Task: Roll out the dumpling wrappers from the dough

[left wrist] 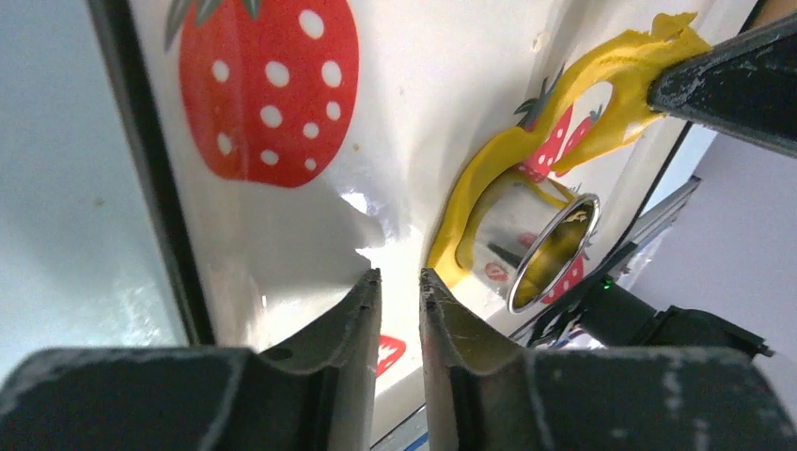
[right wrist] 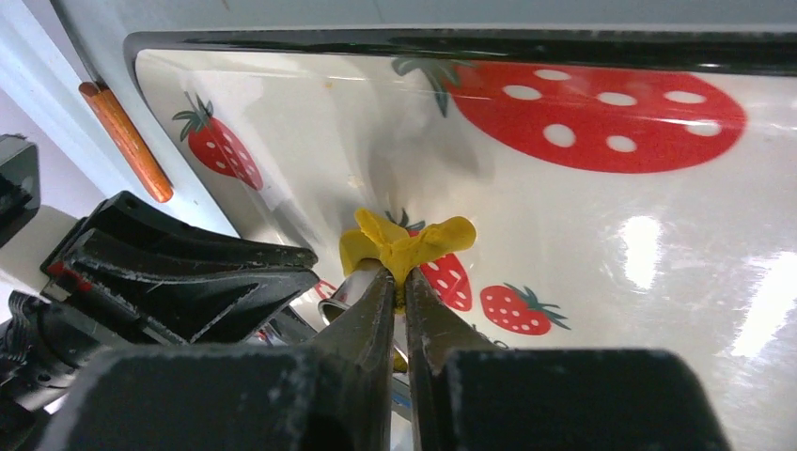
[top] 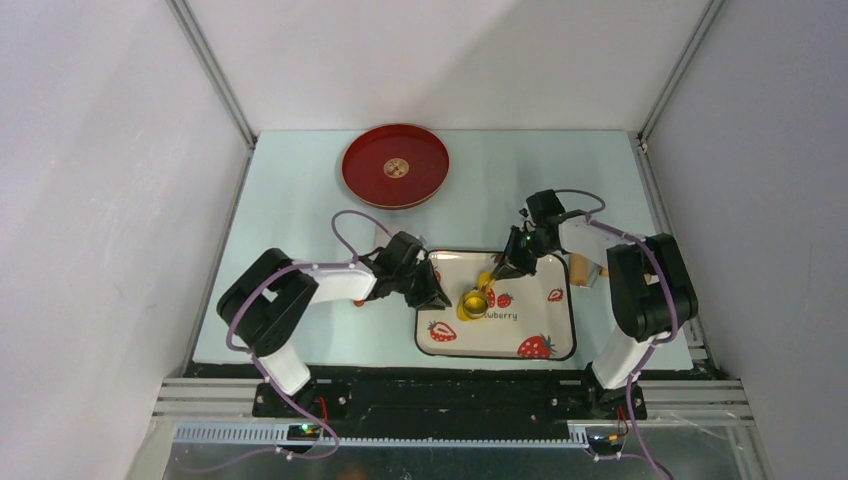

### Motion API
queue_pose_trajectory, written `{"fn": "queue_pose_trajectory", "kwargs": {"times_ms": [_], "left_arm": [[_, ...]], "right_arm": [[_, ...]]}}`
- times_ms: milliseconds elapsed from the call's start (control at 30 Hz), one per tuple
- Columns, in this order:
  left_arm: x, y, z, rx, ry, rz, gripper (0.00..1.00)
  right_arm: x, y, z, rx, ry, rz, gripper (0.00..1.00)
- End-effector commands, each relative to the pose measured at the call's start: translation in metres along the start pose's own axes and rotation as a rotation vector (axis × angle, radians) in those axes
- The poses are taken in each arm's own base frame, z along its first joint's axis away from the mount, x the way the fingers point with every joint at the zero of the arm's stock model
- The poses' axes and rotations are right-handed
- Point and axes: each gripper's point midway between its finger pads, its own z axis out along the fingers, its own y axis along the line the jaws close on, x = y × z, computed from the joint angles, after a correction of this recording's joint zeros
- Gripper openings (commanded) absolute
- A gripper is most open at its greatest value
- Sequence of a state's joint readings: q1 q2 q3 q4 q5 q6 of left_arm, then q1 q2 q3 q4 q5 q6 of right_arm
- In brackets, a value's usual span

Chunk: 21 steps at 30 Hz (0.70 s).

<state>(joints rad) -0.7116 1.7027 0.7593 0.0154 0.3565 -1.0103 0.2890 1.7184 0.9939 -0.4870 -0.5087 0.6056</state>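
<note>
The yellow dough [top: 468, 310] lies as a thin irregular sheet with a hole cut in it on the strawberry tray [top: 497, 355]. A shiny metal ring cutter [left wrist: 550, 249] stands on it. My right gripper [right wrist: 398, 274] is shut on the far edge of the dough [right wrist: 414, 242], which bunches up between its tips and lifts off the tray. My left gripper [left wrist: 400, 279] hovers low over the tray just left of the cutter [top: 476, 301], its jaws a narrow gap apart with nothing between them. The dumpling wrappers are out of view.
A red round plate [top: 395, 165] sits at the back left of the table. A wooden roller [top: 580, 268] lies by the tray's right edge, under the right arm. White walls enclose the table.
</note>
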Motion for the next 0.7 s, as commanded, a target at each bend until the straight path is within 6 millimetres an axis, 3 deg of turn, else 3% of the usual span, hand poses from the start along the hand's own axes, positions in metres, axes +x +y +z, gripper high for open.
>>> {"fn": "queue_pose_trajectory", "kwargs": {"times_ms": [0,167,300,533,667], "left_arm": [[-0.003,0.014,-0.016,-0.083,-0.055,0.077,0.31],[-0.024,-0.031,-0.051,0.023,-0.172,0.147,0.46],[-0.037,-0.051,-0.08,0.079,-0.273,0.173,0.51],[-0.052,-0.06,-0.129,0.136,-0.451,0.181,0.58],[-0.054,-0.052,-0.143,0.139,-0.5,0.169,0.6]], "right_arm": [[-0.005,0.019,-0.001,-0.013,-0.001,-0.043,0.1],[-0.004,0.038,0.004,-0.018,0.023,-0.081,0.11],[0.003,0.052,0.008,-0.023,0.046,-0.116,0.11],[0.027,0.08,0.011,-0.05,0.086,-0.183,0.12],[0.043,0.098,0.008,-0.072,0.102,-0.226,0.12]]}}
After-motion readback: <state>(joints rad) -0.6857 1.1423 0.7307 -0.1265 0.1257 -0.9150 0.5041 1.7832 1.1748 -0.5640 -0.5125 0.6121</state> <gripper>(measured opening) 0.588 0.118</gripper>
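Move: The right hand already pinches the end of a yellow dough strip; the metal cup, with dough hugging its left and far sides, stands about 6 cm back, 4 cm to its left and 3 cm lower. The roller is some 19 cm to the right of this hand, 2 cm farther out and 3 cm lower. From the closed, empty left hand the cup is about 6 cm to the right, level with it in reach and height, while the spatula handle lies 19 cm left and 2 cm ahead. Keeping its pinch on the dough strip, the right hand draws it about 7 cm left past the cup's far side, rising a little, curving slightly back at the end and turning some 10 degrees counter-clockwise. The left hand, meanwhile, clears out beside the cup: up about 15 cm and a bit left, opening its fingers and tilting them up and forward. ##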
